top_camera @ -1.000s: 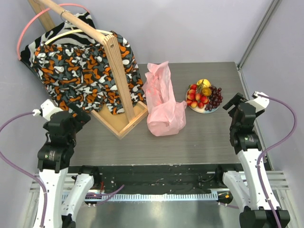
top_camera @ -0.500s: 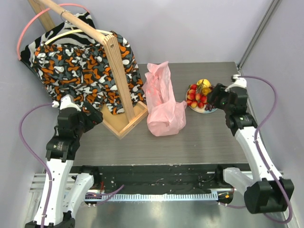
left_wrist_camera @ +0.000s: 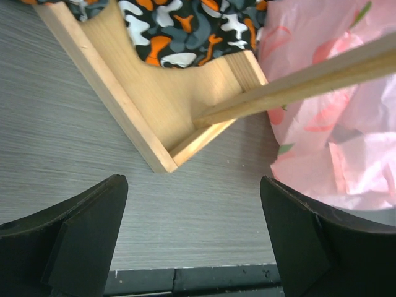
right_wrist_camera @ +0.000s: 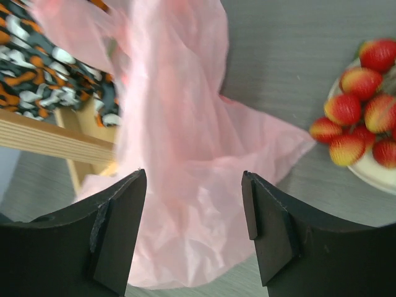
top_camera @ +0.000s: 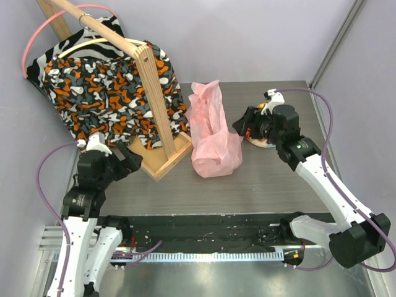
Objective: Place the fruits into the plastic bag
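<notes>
The pink plastic bag [top_camera: 213, 133] lies crumpled in the middle of the table and fills the right wrist view [right_wrist_camera: 185, 154]. The fruits sit on a pale plate [top_camera: 266, 143] to its right. In the top view my right arm covers most of them. Red strawberries [right_wrist_camera: 356, 114] show at the right edge of the right wrist view. My right gripper [top_camera: 246, 127] is open and empty, above the gap between plate and bag, with its jaws [right_wrist_camera: 193, 179] facing the bag. My left gripper [top_camera: 131, 162] is open and empty over bare table [left_wrist_camera: 195, 185], near the wooden stand.
A wooden rack [top_camera: 151, 93] with a slab base [left_wrist_camera: 154, 105] stands at the back left, draped with orange-black patterned cloth [top_camera: 105, 93]. The bag's left side [left_wrist_camera: 334, 124] lies just right of the base. Bare table is under my left gripper.
My right arm swung left from the table's right edge, over the plate, toward the bag. My left arm moved right toward the wooden base. The bag and fruits have not moved.
</notes>
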Robot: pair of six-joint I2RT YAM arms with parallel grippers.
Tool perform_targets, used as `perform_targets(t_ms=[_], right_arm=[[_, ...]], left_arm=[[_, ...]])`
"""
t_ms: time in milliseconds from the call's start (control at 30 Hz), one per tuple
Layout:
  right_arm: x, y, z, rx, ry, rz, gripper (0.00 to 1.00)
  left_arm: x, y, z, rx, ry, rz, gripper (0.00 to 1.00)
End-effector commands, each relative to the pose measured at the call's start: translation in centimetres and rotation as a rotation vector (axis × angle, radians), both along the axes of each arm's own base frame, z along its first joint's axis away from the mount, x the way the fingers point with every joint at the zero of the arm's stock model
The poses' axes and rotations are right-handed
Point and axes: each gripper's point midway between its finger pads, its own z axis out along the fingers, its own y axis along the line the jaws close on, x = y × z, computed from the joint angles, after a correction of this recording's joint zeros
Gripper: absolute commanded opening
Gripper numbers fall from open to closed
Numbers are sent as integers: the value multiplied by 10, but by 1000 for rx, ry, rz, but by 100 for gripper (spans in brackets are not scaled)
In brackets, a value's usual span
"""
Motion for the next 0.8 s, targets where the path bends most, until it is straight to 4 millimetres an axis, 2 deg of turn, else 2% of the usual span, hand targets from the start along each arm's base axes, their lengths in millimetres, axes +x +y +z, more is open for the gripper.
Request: perform_targets(t_ms=[0, 100, 267, 300, 433, 500, 567, 600, 767], right_arm=[[2, 20, 71, 78, -142, 63, 71], [8, 31, 48, 9, -102, 64, 71], [20, 52, 37, 0, -87, 74, 71], [27, 54, 32, -8, -72, 65, 71], [32, 71, 11, -61, -8, 110, 71], [35, 73, 3, -90, 9, 106, 71], [37, 74, -9, -104, 39, 96, 71], [37, 74, -11, -104, 46, 93, 71], [34, 72, -8, -91, 47, 86, 67]], left_arm=[[-14, -20, -1, -53, -18, -111, 93], [-18, -24, -5, -80, -14, -120, 92], [-15, -24, 2, -67, -25, -121, 92], [-13, -24, -2, -65, -13, -115, 92], [-5, -34, -10, -76, 0, -134, 91], [-5, -47, -11, -62, -7, -177, 91], [2, -47, -12, -7, -4, -153, 91], [-1, -58, -12, 6, -4, -198, 91], [1, -71, -12, -24, -1, -189, 93]])
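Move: About 8 cm left of the right hand, 3 cm back and 16 below it, lies the middle of the pink plastic bag; the fruit plate sits some 10 cm to that hand's right, 1 cm ahead and 22 below, and the foot of the rack's post about 23 cm left and 8 back. From the left hand the bag's middle is some 24 cm right, 8 ahead and 13 below, with that post foot 9 cm right and 3 ahead. Lifting some 5 cm at first, the right hand arcs left and slightly forward over the bag, away from the fruits, then sinks about 10 cm onto its upper folds, tipping fingers down, still well open. The left hand, wide open, eases back, then swings right and down towards the bag, turning clockwise some 15 degrees. ##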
